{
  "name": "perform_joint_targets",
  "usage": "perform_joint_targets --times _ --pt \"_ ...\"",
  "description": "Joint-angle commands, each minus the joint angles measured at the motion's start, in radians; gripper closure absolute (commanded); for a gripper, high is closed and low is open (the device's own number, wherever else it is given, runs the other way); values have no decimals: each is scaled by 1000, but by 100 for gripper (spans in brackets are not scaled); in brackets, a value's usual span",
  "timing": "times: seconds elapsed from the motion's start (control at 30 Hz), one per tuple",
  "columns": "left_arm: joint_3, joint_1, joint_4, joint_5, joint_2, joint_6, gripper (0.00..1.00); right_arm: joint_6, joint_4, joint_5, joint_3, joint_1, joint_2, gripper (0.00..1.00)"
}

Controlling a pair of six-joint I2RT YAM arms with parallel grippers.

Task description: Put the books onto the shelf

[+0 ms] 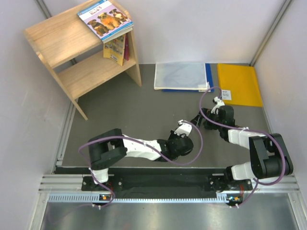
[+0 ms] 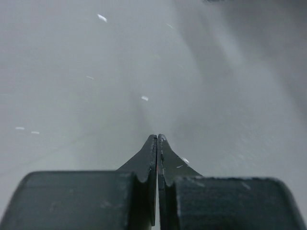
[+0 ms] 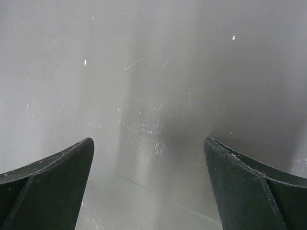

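Note:
The wooden shelf [image 1: 57, 36] stands at the far left corner. On its top board lies the light blue book with three dogs [image 1: 105, 18], resting on other books. Below the top board's right end, an orange-brown book [image 1: 114, 49] and a maroon-red book [image 1: 126, 48] show. My left gripper [image 1: 182, 130] moves low over the grey mat near the table's middle; in the left wrist view it [image 2: 157, 136] is shut with nothing between its fingers. My right gripper [image 1: 211, 111] sits just right of it, and in the right wrist view it [image 3: 148, 141] stands wide open over bare mat.
A large grey-white folder with a blue edge [image 1: 181, 75] lies flat at the back middle. A flat yellow envelope [image 1: 239, 84] lies beside it on the right. White walls close in the mat on the left, back and right.

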Motion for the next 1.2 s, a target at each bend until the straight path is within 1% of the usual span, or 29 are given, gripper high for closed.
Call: perform_joint_targets --times 0.0,0.03,0.07,0.1,0.13,0.17,0.2,0.23,0.27,0.3,0.33,0.37,0.4,0.47,0.5,0.53,0.6,0.63,0.7,0.73,0.8,0.83,0.9,0.93,1.0,1.03,1.07,1.17 --pt "-42 3 103 -187 -90 117 99 -10 1 19 25 1 -11 4" --pt "-42 5 95 -219 -92 116 98 -10 4 17 27 0 -11 4" --pt "-33 6 75 -321 -87 87 93 -8 4 17 27 1 -10 4" --pt "-21 14 -13 -360 -84 11 90 -8 2 17 28 0 -10 4" --pt "-9 21 -65 -384 -84 -22 78 -10 2 17 30 0 -11 4" --pt "16 40 -124 -396 -86 -63 56 -10 1 22 30 0 -11 4" --pt "19 50 -158 -390 -90 -89 28 -13 -2 22 33 0 -13 4" --pt "16 60 -146 -373 -113 -74 12 -13 -8 29 34 0 -16 3" --pt "-2 79 -123 -312 -125 -42 4 -14 -12 29 36 0 -13 4" --pt "-9 92 -92 -280 -139 1 1 -15 -18 32 40 0 -17 4" --pt "-16 104 -81 -243 -168 16 1 -24 -25 47 44 1 -22 4" --pt "-16 141 -87 -188 -182 23 1 -25 -30 51 47 3 -25 3" --pt "-15 161 -98 -95 -194 26 1 -30 -48 60 54 1 -28 3" --pt "-18 223 -113 5 -230 36 1 -53 -73 98 67 1 -46 3" --pt "-18 242 -118 77 -242 49 1 -60 -96 113 77 3 -54 4" --pt "-27 276 -117 105 -266 59 1 -76 -107 147 82 3 -74 3" --pt "-39 302 -114 144 -289 90 1 -93 -146 189 102 4 -92 3" --pt "-48 326 -112 176 -311 104 1 -108 -159 239 106 7 -115 3" --pt "-58 356 -117 213 -331 122 1 -120 -185 291 116 14 -141 3" --pt "-61 374 -115 278 -348 128 1 -126 -189 343 117 21 -170 3" --pt "-73 428 -115 325 -363 128 1 -133 -205 405 116 32 -203 3" --pt "-81 461 -117 366 -375 125 1 -140 -209 463 116 47 -233 3" --pt "-87 494 -117 406 -382 107 1 -149 -222 521 113 70 -279 3" --pt "-91 520 -118 417 -391 98 1 -157 -223 578 111 93 -295 3" --pt "-99 546 -109 463 -394 81 1 -162 -234 621 108 113 -338 3" --pt "-110 573 -103 478 -400 75 1 -166 -234 664 107 133 -349 3" --pt "-114 589 -95 518 -403 69 1 -171 -236 684 105 145 -361 4" --pt "-136 652 -63 579 -415 38 1 -189 -239 744 103 179 -389 3"
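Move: On the lower shelf board, the last book leans some 32 cm ahead of the left hand, about 26 cm to its left and 22 cm higher. From that hand the white folder lies flat about 25 cm straight ahead and 4 cm lower. Counted from the right hand, the last book is roughly 25 cm ahead, 35 cm left and 22 cm above; the yellow folder is 13 cm ahead and 17 cm right, 4 cm down. Sweeping left and forward over bare table, the empty left hand travels about 15 cm left and 11 cm out, away from the right hand; it rises a little, then eases slightly down, its shut fingers springing wide open early on. The right hand first waits, then lifts some 8 cm and draws right, its wrist swinging clockwise and its fingers staying open. ##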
